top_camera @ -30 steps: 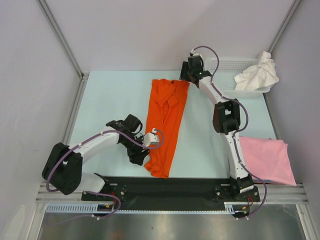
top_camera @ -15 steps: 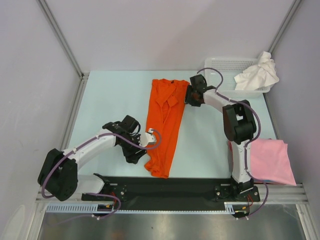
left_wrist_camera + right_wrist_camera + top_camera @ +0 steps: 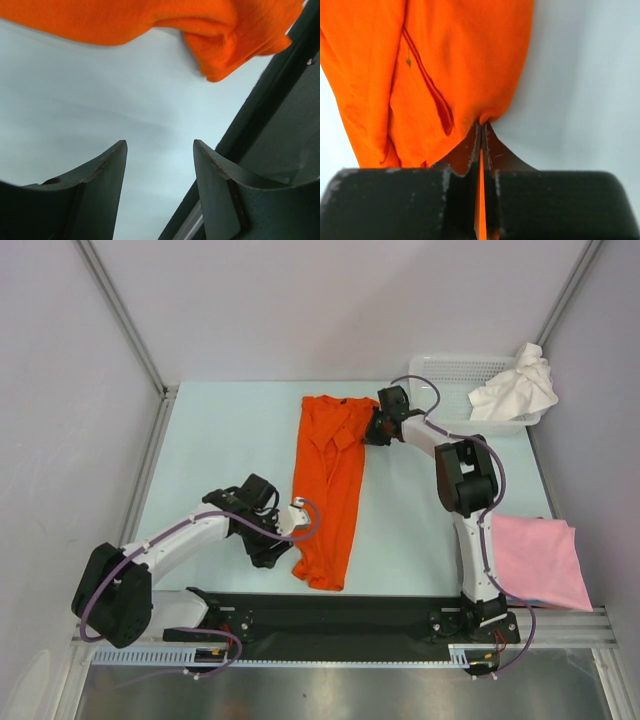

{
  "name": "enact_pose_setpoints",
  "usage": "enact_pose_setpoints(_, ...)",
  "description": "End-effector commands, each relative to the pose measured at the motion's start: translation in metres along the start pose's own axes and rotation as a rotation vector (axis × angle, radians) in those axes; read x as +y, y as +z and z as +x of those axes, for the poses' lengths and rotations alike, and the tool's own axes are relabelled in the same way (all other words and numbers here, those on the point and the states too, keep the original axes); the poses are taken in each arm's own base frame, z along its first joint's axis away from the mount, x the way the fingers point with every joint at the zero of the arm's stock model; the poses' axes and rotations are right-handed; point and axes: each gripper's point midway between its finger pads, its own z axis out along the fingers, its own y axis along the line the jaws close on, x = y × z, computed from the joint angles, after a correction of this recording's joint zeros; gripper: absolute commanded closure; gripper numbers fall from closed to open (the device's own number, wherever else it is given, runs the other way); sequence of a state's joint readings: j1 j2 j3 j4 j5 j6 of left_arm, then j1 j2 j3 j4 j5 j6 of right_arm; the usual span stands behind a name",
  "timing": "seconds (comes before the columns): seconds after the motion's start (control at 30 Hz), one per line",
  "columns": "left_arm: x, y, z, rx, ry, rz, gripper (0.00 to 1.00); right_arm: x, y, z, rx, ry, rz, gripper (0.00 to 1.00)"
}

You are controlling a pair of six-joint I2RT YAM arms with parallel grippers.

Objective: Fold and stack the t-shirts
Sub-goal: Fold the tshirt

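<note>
The orange t-shirt (image 3: 331,485) lies folded into a long strip down the middle of the table. My right gripper (image 3: 374,430) is shut on its far right corner; in the right wrist view (image 3: 482,123) the orange cloth (image 3: 445,65) is pinched between the jaws. My left gripper (image 3: 283,548) is open and empty just left of the shirt's near end; the left wrist view (image 3: 160,150) shows bare table between the jaws and the orange hem (image 3: 225,40) ahead. A white t-shirt (image 3: 515,385) hangs over the basket. A folded pink t-shirt (image 3: 540,560) lies at the near right.
The white lattice basket (image 3: 445,375) stands at the back right corner. A black strip (image 3: 330,615) runs along the table's near edge by the arm bases. Grey walls close in the table on the left, back and right.
My right gripper dropped from the far corner to table level and came slightly nearer, still holding the shirt corner. My left gripper slid back left off the shirt's near end.
</note>
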State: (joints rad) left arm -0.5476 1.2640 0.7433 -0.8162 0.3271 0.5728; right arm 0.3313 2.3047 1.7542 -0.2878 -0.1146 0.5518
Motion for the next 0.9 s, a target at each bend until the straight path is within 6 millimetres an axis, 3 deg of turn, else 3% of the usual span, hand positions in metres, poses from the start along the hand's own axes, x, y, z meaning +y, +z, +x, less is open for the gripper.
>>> enact_pose_setpoints(0.0,0.008,-0.005,-0.011,-0.036,0.002,-0.054,0.39,-0.002,0.015,-0.028,-0.040,0.022,-0.015,1.00)
enact_pose_setpoints(0.03,0.011,-0.004,-0.012,-0.029,0.007,-0.073,0.39,-0.001,0.014,-0.040,-0.061,0.005,-0.017,1.00)
enact_pose_setpoints(0.1,0.011,-0.003,-0.016,-0.023,0.042,-0.084,0.39,-0.008,0.025,-0.042,-0.042,-0.009,0.006,1.00)
enact_pose_setpoints(0.13,0.013,0.000,-0.019,-0.016,0.055,-0.097,0.39,0.009,0.019,-0.067,-0.092,-0.045,-0.030,1.00)
enact_pose_setpoints(0.2,0.011,0.004,-0.027,-0.013,0.097,-0.107,0.39,0.006,0.027,-0.065,-0.058,-0.069,-0.016,0.98)
enact_pose_setpoints(0.23,0.011,0.006,-0.033,-0.021,0.118,-0.114,0.40,0.015,0.020,-0.079,-0.086,-0.085,-0.021,0.93)
enact_pose_setpoints(0.27,0.011,0.009,-0.035,-0.003,0.135,-0.120,0.41,0.013,0.016,-0.075,-0.064,-0.105,-0.004,0.79)
enact_pose_setpoints(0.3,0.006,0.011,-0.043,-0.003,0.176,-0.116,0.41,0.015,0.013,-0.074,-0.064,-0.117,-0.004,0.71)
enact_pose_setpoints(0.33,0.003,0.012,-0.045,0.005,0.203,-0.115,0.42,0.016,0.001,-0.069,-0.052,-0.125,-0.003,0.61)
enact_pose_setpoints(0.4,-0.006,0.013,-0.051,0.023,0.281,-0.100,0.44,0.025,-0.017,-0.067,-0.060,-0.158,-0.017,0.56)
enact_pose_setpoints(0.43,-0.009,0.012,-0.053,0.027,0.307,-0.097,0.44,0.033,-0.043,-0.077,-0.100,-0.172,-0.015,0.54)
enact_pose_setpoints(0.5,-0.014,0.006,-0.063,0.020,0.384,-0.081,0.45,0.024,-0.058,-0.051,-0.066,-0.191,0.032,0.53)
enact_pose_setpoints(0.53,-0.016,0.002,-0.059,0.039,0.404,-0.067,0.45,0.035,-0.089,-0.059,-0.115,-0.200,0.025,0.52)
enact_pose_setpoints(0.57,-0.015,-0.002,-0.060,0.040,0.432,-0.068,0.43,0.035,-0.100,-0.053,-0.114,-0.205,0.029,0.52)
enact_pose_setpoints(0.6,-0.011,-0.006,-0.058,0.064,0.494,-0.075,0.43,0.015,-0.098,-0.021,-0.046,-0.198,0.066,0.52)
enact_pose_setpoints(0.67,-0.005,-0.011,-0.058,0.080,0.549,-0.102,0.43,0.022,-0.131,-0.003,-0.045,-0.183,0.029,0.52)
enact_pose_setpoints(0.7,-0.001,-0.012,-0.058,0.086,0.600,-0.113,0.43,0.006,-0.132,0.031,0.019,-0.175,0.041,0.52)
enact_pose_setpoints(0.77,0.000,-0.016,-0.064,0.065,0.669,-0.123,0.43,0.002,-0.144,0.069,0.081,-0.178,0.028,0.52)
enact_pose_setpoints(0.8,0.001,-0.016,-0.072,0.041,0.742,-0.124,0.43,0.006,-0.162,0.075,0.068,-0.190,0.009,0.52)
enact_pose_setpoints(0.83,0.000,-0.017,-0.078,0.015,0.779,-0.120,0.43,-0.011,-0.163,0.110,0.140,-0.197,0.030,0.52)
enact_pose_setpoints(0.87,0.000,-0.016,-0.084,-0.003,0.807,-0.119,0.43,-0.005,-0.171,0.129,0.171,-0.230,0.009,0.52)
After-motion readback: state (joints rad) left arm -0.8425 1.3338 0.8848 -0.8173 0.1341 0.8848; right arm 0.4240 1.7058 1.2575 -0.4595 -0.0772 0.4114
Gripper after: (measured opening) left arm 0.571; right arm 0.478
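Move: My right hand is shut on the shirt's right edge; the shirt's far right corner lies about 10 cm ahead of it and 2 cm right, with the basket's middle some 12 cm ahead and 22 cm right. My open left hand, about 3 cm above the cloth, has the shirt's near left corner roughly 7 cm to its right and 3 cm back, and the table's near edge straight back about 8 cm. With my right hand I keep the pinch and drag the shirt's edge about 7 cm forward along the table, then open to half, let go and swing back some 22 cm, rising, to the right of the strip. My open left hand goes about 5 cm right beside the near end, dipping slightly before it rises, and turns some 30 degrees clockwise. ##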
